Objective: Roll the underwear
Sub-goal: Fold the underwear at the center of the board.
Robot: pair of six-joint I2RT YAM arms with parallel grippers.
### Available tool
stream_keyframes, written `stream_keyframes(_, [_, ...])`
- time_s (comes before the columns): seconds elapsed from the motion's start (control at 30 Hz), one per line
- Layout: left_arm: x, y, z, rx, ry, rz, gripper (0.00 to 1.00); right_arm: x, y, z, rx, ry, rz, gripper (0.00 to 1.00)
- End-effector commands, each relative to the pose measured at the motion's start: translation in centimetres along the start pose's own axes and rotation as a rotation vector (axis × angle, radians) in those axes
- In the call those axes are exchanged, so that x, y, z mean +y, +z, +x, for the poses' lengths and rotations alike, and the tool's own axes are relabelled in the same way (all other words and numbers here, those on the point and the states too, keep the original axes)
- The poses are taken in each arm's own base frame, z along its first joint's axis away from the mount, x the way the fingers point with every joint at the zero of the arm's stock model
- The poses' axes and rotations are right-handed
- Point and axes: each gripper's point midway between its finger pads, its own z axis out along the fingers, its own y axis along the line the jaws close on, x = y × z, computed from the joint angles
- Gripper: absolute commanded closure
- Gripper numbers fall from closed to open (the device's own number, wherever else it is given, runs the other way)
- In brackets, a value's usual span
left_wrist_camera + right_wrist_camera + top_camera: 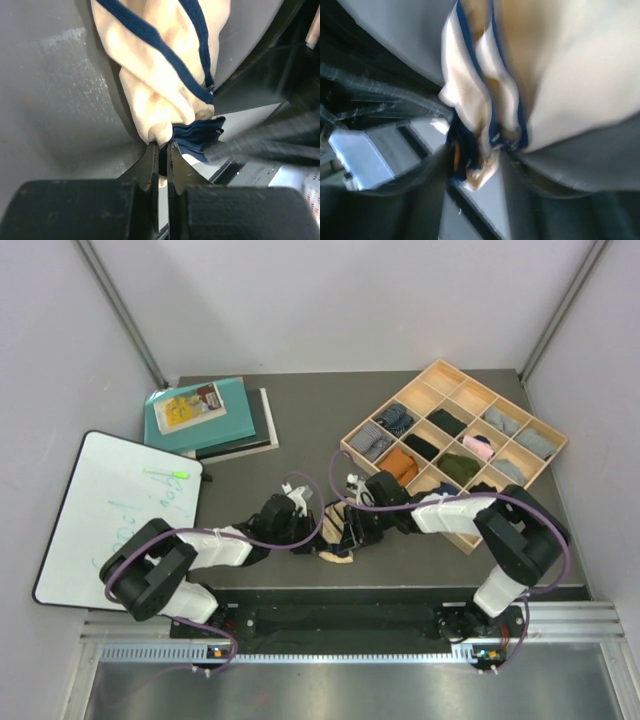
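Observation:
The underwear in view is a beige pair with dark navy edging, bunched up near the table's front edge between both arms. In the left wrist view its twisted cloth runs down into my left gripper, whose jaws are shut on a pinch of beige cloth and navy band. In the right wrist view the same cloth hangs bunched between the fingers of my right gripper, which stand apart; the picture is blurred. From above, the left gripper and right gripper meet over the cloth and hide most of it.
A wooden divided tray with several rolled socks and cloths stands at the back right. A stack of books lies at the back left. A whiteboard with a green marker overhangs the table's left side.

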Motion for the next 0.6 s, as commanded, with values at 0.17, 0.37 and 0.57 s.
stream_keyframes(0.17, [0.7, -1.7, 1.0, 0.168, -0.119, -0.155, 1.0, 0.6, -6.0, -0.1, -0.175, -0.249, 0.189, 0.3])
stream_keyframes(0.37, [0.7, -2.8, 2.3, 0.305, -0.227, -0.144, 1.0, 4.5, -7.3, -1.2, -0.43, -0.562, 0.306, 0.27])
stream_keyframes(0.57, [0.9, -3.3, 3.6, 0.435, -0.262, -0.159, 1.0, 8.7, -5.1, 0.4, -0.515, -0.846, 0.354, 0.27])
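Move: The underwear, a narrow folded strip, is already pinched near its close end by the left fingers; its middle lies about 3 cm ahead of that hand, 4 cm to its right and 1 cm lower. From the right hand, its fingers already parting around the cloth, that middle is some 3 cm ahead, 2 cm left and 1 cm below. In the wooden box, the orange bundle sits about 17 cm ahead and 11 cm right of the right hand. Opening wide, the right hand rises 8 cm off the underwear, then back; left's pinch pulls back-left 3 cm. ##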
